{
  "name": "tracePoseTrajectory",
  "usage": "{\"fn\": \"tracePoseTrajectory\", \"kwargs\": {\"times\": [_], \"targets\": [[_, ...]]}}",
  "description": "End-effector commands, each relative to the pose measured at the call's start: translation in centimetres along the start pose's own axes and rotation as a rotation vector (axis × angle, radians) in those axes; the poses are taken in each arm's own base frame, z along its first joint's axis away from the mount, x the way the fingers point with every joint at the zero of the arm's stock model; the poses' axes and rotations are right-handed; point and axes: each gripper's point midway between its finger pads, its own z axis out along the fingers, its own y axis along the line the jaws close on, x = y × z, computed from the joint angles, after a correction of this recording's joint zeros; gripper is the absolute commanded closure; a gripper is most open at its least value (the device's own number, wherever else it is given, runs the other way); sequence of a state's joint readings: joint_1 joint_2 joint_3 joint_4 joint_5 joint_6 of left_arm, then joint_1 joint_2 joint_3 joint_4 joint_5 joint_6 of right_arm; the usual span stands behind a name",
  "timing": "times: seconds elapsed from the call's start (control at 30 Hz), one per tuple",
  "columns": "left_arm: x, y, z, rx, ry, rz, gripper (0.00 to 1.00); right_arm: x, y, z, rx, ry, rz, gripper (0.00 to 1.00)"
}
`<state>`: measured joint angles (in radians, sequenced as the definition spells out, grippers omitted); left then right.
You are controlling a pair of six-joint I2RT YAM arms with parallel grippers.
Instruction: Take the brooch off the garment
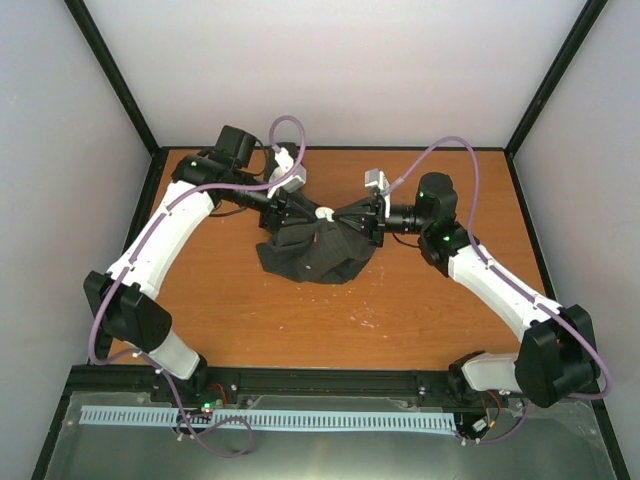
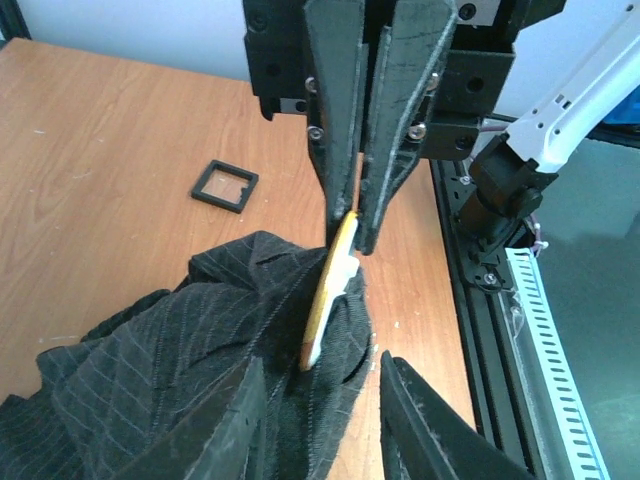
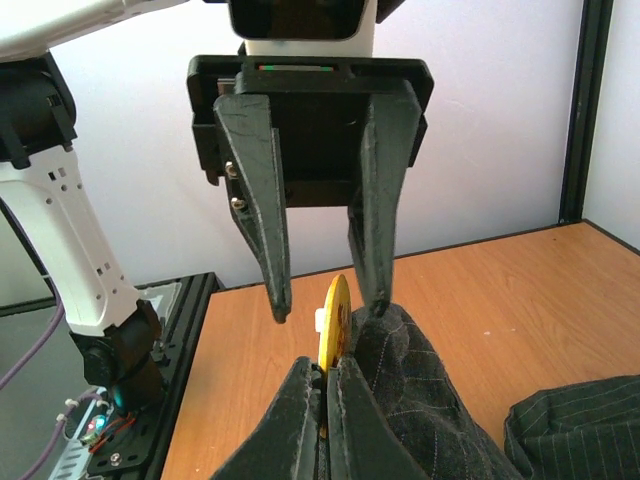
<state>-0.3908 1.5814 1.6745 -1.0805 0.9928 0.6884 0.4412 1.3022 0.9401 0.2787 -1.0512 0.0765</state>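
Note:
The garment [image 1: 310, 255], a dark pinstriped cloth, hangs bunched over the middle of the table. The brooch [image 3: 338, 310] is a small golden-yellow disc with a white back, standing on edge at the cloth's top fold. My right gripper [image 3: 326, 365] is shut on the brooch's edge. The left wrist view shows the brooch [image 2: 335, 275] held in the right gripper [image 2: 352, 232] from above. My left gripper [image 2: 320, 362] is open, its fingers astride the brooch and the raised fold of garment [image 2: 180, 350]. From above, both grippers meet tip to tip: left gripper [image 1: 303, 212], right gripper [image 1: 345, 217].
A small black square tray [image 2: 224, 186] lies on the wooden table beyond the garment. A black rail [image 1: 330, 380] runs along the near edge. Grey walls with black posts close in the back and sides.

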Motion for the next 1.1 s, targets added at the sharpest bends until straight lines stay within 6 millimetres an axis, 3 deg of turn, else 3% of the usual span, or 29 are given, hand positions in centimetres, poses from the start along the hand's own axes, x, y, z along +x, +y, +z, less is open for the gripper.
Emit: {"fn": "tracePoseTrajectory", "kwargs": {"times": [0.0,0.27,0.43,0.6,0.7,0.8,0.93,1.03,1.07], "targets": [[-0.5,-1.7,0.4,0.055,-0.009,0.026,0.68,-1.7,0.2,0.2,-0.013,-0.031,-0.031,0.97],[-0.7,-1.2,0.8,0.035,-0.004,0.012,0.78,-1.7,-0.1,0.3,-0.006,-0.031,-0.011,0.97],[-0.4,-1.7,1.4,0.059,0.018,0.010,0.89,-1.9,-0.6,0.3,0.020,-0.029,-0.010,0.97],[0.4,-2.6,2.0,0.089,0.048,0.020,0.91,-1.9,-1.9,0.6,0.065,-0.022,0.019,0.97],[0.4,-2.1,2.0,0.057,0.068,0.030,0.99,-1.8,-2.2,0.7,0.081,-0.017,0.025,0.98],[0.0,-1.7,1.7,0.019,0.070,0.034,0.99,-1.4,-2.3,0.6,0.088,-0.008,0.031,0.97],[-1.2,-1.1,1.3,-0.014,0.047,-0.017,0.99,-1.2,-3.3,0.3,0.156,-0.009,0.057,0.66],[-2.5,-0.8,1.2,-0.023,0.026,-0.078,0.99,-2.1,-4.2,-0.4,0.231,-0.085,0.078,0.32],[-2.7,-0.6,1.1,-0.028,0.018,-0.098,0.99,-2.5,-4.2,-0.7,0.244,-0.116,0.082,0.28]]}}
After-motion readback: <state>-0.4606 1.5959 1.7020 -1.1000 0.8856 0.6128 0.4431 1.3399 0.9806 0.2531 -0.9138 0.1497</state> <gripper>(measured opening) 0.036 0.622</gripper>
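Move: The brooch, its edge already pinched by the right fingers, stands with its middle about 3 cm right of the left hand, some 1 cm back and 1 cm lower, its near end between the left hand's open fingertips. From the right hand the brooch's middle is about 2 cm to the left, level in height and reach. The garment's raised fold lies some 2 cm farther out than the brooch and 3 cm below it. The left hand eases about 1.5 cm right and down with a slight shift back, bringing its half-open fingers onto the brooch's near edge and shutting them to pinch the brooch while the right fingers keep their hold. Only after that does the right hand open more than halfway, letting the brooch out of its pinch as the gripper slides about 3 cm forward and turns some 10 degrees clockwise, its base-side finger still close beside the brooch. ##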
